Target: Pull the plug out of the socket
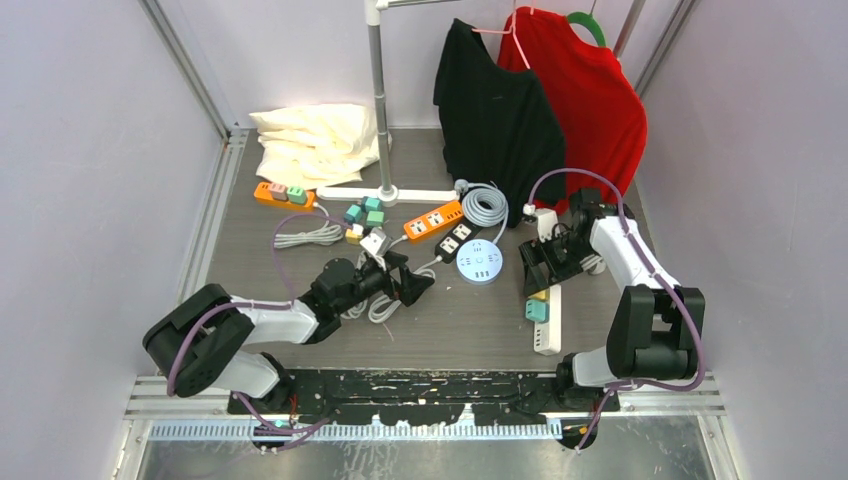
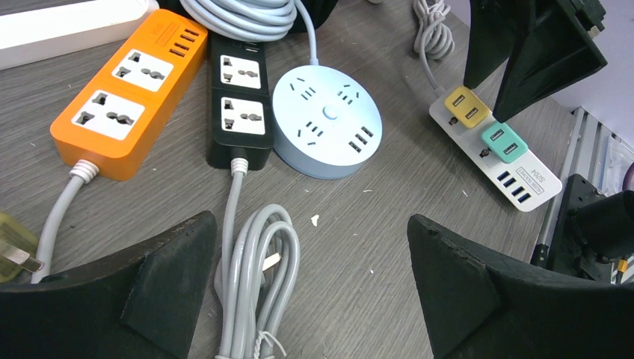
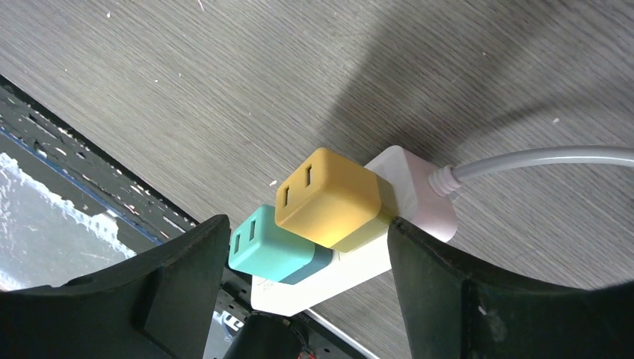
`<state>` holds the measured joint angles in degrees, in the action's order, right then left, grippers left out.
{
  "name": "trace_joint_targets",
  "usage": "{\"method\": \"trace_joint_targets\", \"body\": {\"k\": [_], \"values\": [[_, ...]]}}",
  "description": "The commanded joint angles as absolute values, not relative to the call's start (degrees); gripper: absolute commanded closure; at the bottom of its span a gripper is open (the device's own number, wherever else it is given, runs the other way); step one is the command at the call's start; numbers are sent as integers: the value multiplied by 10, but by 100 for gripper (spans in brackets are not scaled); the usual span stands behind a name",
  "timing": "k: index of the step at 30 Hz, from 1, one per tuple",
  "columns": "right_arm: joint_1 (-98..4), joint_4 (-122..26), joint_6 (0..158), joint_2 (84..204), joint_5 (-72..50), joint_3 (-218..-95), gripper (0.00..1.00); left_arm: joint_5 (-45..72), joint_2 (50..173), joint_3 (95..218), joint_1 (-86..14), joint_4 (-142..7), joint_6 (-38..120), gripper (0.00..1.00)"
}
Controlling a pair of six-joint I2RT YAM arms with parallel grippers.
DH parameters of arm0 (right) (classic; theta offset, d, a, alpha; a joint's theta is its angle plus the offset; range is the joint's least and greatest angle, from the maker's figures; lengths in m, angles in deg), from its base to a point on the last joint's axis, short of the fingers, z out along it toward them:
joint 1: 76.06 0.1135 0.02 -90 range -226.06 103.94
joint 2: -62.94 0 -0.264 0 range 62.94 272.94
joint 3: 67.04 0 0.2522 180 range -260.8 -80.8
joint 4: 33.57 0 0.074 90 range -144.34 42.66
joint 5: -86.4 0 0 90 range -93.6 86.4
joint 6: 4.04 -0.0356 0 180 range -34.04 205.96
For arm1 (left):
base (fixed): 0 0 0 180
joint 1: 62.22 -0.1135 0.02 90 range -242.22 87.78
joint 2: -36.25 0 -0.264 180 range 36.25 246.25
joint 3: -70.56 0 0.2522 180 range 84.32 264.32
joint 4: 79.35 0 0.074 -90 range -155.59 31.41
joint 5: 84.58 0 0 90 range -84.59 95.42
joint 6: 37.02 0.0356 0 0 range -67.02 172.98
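Observation:
A yellow plug [image 3: 329,194] and a teal plug [image 3: 269,243] sit side by side in a white power strip [image 3: 351,269] on the table's right side. My right gripper [image 3: 308,223] hangs over them with its jaws apart. The yellow plug lies between the fingers. The right finger is above the strip's edge, and the left finger stands just off the teal plug. In the top view the right gripper [image 1: 537,272] covers the strip's [image 1: 547,335] far end. My left gripper [image 2: 312,224] is open above a bundled grey cable [image 2: 254,284], holding nothing.
An orange strip [image 2: 119,97], a black strip [image 2: 239,105] and a round blue socket hub [image 2: 327,120] lie mid-table. Behind them are a coiled grey cable [image 1: 485,205], a clothes stand [image 1: 380,110] with black and red shirts, a cream cloth [image 1: 315,140] and several small adapters [image 1: 365,215].

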<state>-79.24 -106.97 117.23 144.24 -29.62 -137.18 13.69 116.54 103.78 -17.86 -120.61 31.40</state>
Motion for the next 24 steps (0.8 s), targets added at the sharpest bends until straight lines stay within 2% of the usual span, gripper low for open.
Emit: {"method": "trace_joint_targets", "body": {"k": [1,10,16,24], "values": [[-790,-1045,1145,1436,-269,-1367,18,146,1147,1032,-179,-1262,330,3],[-810,-1031,1132,1414,-213,-1343,17,148,1142,1028,-179,-1266,331,3],[-859,-1043,1152,1396,-235,-1334,17,149,1142,1028,-179,-1266,331,3],[-874,-1035,1155,1403,-197,-1318,17,148,1140,1025,-178,-1267,330,3]]}}
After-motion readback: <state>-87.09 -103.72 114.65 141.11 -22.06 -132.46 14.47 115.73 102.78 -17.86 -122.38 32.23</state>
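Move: The yellow plug sits just under the right fingertips, with no real offset sideways or forward and about 3 cm lower, its head facing left because the white socket strip lies on its side. The teal plug is some 4 cm back from the yellow one, and the strip's middle is about 6 cm back and 2 cm right of the hand. The round socket lies roughly 7 cm ahead and 13 cm left. From the left hand, the yellow plug is about 26 cm right, 3 cm back and 8 cm lower. Rightwards by about 5 cm, after a brief pause, the right hand travels with its open fingers staying around the yellow plug's end of the strip, sinking some 1.5 cm on the way. It twists about 10 degrees clockwise while the fingertips swing slightly right to point more steeply down; the fingers don't close. ##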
